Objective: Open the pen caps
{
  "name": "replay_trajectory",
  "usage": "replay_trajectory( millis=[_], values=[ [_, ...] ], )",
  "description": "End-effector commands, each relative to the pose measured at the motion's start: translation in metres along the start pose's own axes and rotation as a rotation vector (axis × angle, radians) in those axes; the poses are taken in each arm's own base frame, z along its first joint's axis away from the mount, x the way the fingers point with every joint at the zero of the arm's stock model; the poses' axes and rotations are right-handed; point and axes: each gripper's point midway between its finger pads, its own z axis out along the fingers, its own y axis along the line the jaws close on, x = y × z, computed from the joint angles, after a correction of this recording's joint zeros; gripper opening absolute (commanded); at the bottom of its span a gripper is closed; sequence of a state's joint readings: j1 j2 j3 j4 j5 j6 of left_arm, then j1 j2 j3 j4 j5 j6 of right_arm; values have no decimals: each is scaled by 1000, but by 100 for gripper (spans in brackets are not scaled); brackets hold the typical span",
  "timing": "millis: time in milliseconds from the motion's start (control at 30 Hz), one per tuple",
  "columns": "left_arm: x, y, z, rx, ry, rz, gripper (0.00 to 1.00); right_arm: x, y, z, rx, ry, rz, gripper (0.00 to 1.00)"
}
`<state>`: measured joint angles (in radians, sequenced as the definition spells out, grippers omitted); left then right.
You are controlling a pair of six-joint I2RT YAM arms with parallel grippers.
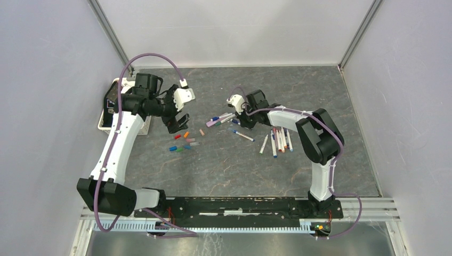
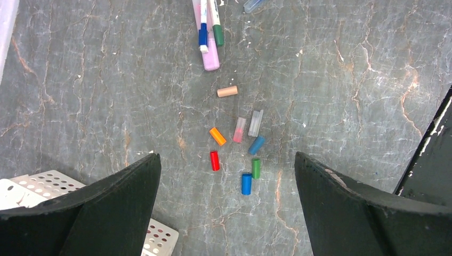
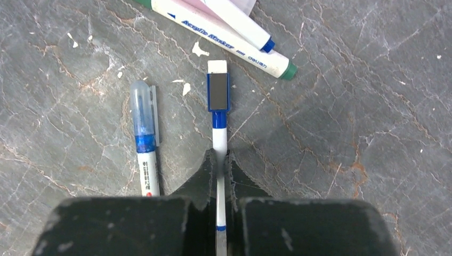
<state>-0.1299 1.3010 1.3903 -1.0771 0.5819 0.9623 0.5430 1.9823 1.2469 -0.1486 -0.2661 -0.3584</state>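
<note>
Several loose pen caps (image 2: 246, 183) in blue, red, orange, green, pink and tan lie scattered on the grey table; from above they form a small cluster (image 1: 184, 143). My left gripper (image 2: 226, 156) hangs open above them, holding nothing, and from above it (image 1: 180, 110) is just behind the cluster. My right gripper (image 3: 220, 157) is shut on the barrel of a slim white pen (image 3: 219, 136). The pen's blue cap (image 3: 218, 93) is still on and sticks out past the fingertips. In the top view the right gripper (image 1: 241, 120) is low at the table's middle.
A pen with a clear blue cap (image 3: 144, 114) lies just in front of the held pen. Capped markers (image 3: 234, 37) lie beyond it. A row of pens (image 1: 280, 140) lies to the right. A white perforated tray (image 1: 109, 109) sits at the left edge.
</note>
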Motion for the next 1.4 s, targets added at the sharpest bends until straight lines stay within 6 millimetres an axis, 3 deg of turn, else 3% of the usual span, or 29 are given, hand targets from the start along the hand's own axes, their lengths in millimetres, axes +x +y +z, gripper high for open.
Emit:
replay_trajectory(
  millis=[0, 167, 333, 500, 667, 767, 933, 1067, 1367],
  values=[
    [-5, -5, -4, 19, -32, 39, 100, 7, 0, -17, 26, 33, 18, 0],
    [-4, -26, -1, 97, -76, 109, 100, -33, 6, -48, -1, -79, 27, 0],
    [-5, -39, 3, 145, -125, 175, 100, -65, 38, -78, -139, -191, 111, 0],
    [-3, -50, 11, 202, -154, 222, 100, -70, 97, -92, -392, -179, 223, 0],
    [1, -67, 25, 282, -151, 272, 99, -80, 163, -103, -621, -160, 192, 0],
    [10, -84, 37, 348, -108, 313, 98, -96, 185, -110, -704, -190, 196, 0],
    [23, -105, 49, 397, -46, 375, 96, -114, 198, -114, -784, -212, 246, 0],
    [22, -112, 54, 405, -49, 381, 92, -121, 205, -115, -834, -218, 263, 0],
    [17, -121, 65, 437, -50, 422, 69, -122, 217, -113, -935, -199, 297, 0]
  ],
)
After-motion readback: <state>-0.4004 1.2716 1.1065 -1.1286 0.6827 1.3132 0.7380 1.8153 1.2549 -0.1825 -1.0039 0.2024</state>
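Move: The blue-capped pen is already between my right fingers, low over the table. The left gripper to meet lies about 10 cm back, 26 cm left and 22 cm up. From my right hand, the clear-capped blue pen lies 5 cm back, 2 cm left; the green marker 4 cm ahead, 9 cm left. From my left hand, the held pen's cap is some 13 cm ahead, 21 cm right and 22 cm down, with the loose caps almost straight below. Keeping the blue-capped pen pinched, I lift it about 13 cm with my right hand and carry it back and left, swinging the fingers up to point left, only slightly down. My left hand comes back, down and right to meet it, turning some 30 degrees clockwise, and its wide-open fingers begin to close around the cap; contact with the cap can't be seen. ##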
